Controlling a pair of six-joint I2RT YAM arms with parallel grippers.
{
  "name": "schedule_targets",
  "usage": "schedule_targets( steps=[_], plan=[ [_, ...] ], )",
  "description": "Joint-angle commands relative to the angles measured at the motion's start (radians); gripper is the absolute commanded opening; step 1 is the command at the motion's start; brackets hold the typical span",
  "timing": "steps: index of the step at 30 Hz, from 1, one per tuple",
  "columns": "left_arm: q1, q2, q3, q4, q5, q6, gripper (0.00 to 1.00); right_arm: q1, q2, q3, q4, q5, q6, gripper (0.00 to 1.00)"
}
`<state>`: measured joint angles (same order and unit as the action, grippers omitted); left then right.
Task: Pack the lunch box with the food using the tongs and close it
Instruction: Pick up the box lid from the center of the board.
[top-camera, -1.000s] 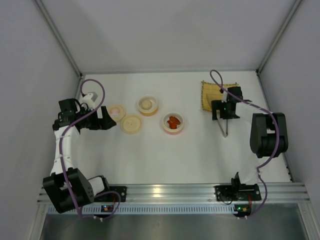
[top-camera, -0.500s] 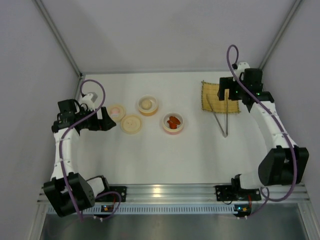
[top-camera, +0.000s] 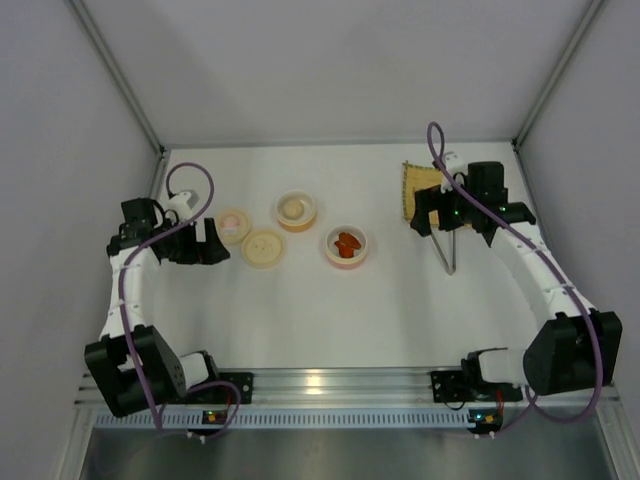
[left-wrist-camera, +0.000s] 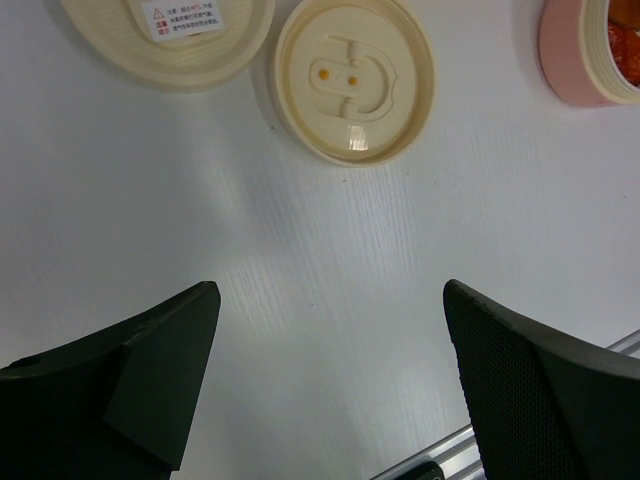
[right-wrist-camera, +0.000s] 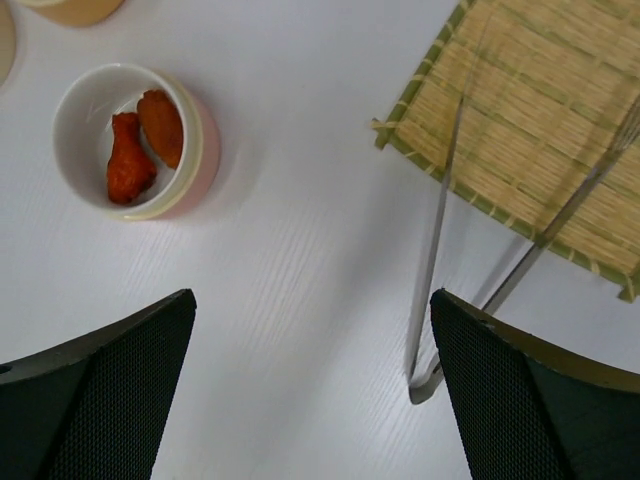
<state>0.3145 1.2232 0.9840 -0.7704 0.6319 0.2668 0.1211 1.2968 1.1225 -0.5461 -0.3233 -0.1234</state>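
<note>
The tongs (top-camera: 449, 250) lie on the table, arms reaching up onto the bamboo mat (top-camera: 416, 188) and joined end (right-wrist-camera: 421, 388) toward me. My right gripper (top-camera: 436, 220) hovers open above them; in the right wrist view (right-wrist-camera: 312, 296) the tongs (right-wrist-camera: 436, 250) lie just inside its right finger, untouched. The food: two red-orange pieces (right-wrist-camera: 142, 143) in a pink lunch box bowl (top-camera: 346, 246), and a pale cream lump (top-camera: 294, 207) in an orange bowl (top-camera: 296, 211). My left gripper (top-camera: 208, 244) is open and empty over bare table (left-wrist-camera: 330, 292), left of a cream lid (left-wrist-camera: 353, 80).
The cream lid (top-camera: 263, 248) and a smaller pink-centred lid (top-camera: 233, 222) lie between my left gripper and the bowls. A label shows on another cream lid (left-wrist-camera: 170, 35) in the left wrist view. Grey walls close in the table's back and sides; a metal rail (top-camera: 330, 382) runs along the near edge.
The right arm swung back over the mat, then came forward and left, its gripper now above the tongs again. The left gripper shifted slightly toward me. Both stayed open.
</note>
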Motion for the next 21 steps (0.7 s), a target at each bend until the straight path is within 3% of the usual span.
schedule_targets(
  steps=[1,7,11,12,15,21],
  plan=[
    [0.006,0.039,0.024,0.032,-0.055,-0.006,0.98,0.051,-0.024,-0.013,0.005,-0.019,-0.021,1.0],
    [-0.003,0.094,0.035,0.105,-0.126,-0.067,0.97,0.083,-0.01,-0.015,0.014,-0.014,-0.018,0.99],
    [-0.095,0.151,0.047,0.121,-0.23,-0.083,0.83,0.098,0.012,-0.007,0.017,-0.013,-0.012,0.99],
    [-0.141,0.163,0.044,0.129,-0.251,-0.086,0.74,0.104,0.016,-0.003,0.017,-0.013,-0.009,1.0],
    [-0.228,0.222,0.035,0.161,-0.34,-0.115,0.6,0.123,0.022,0.003,0.015,-0.014,-0.008,0.99],
    [-0.308,0.373,0.083,0.186,-0.388,-0.218,0.58,0.161,0.012,-0.007,0.009,-0.007,-0.054,0.99]
  ],
)
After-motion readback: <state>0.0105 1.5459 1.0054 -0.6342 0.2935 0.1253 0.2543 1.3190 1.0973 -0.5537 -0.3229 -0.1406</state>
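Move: The left hand is open and empty; the plain box lid lies about 8 cm ahead, 8 cm to its right and 14 cm below. The labelled lid is some 14 cm straight ahead of this hand, the bun box roughly 17 cm ahead and 16 cm right, and the pink-sided box about 8 cm ahead and 28 cm right. From the right hand, the plain box lid is some 37 cm to the left, level with it fore and aft, about 18 cm lower. The left hand sinks about 9 cm towards the plain box lid, at first drifting a little left, then swinging some 5 cm right and edging forward, while its fingers tip about 15 degrees further down, its left side rises and the wide-open gap narrows to a bit over half, touching nothing. The empty right hand, still wide open, eases about 4 cm left and slightly back and down, away from the tongs and mat, turning a little counter-clockwise. ##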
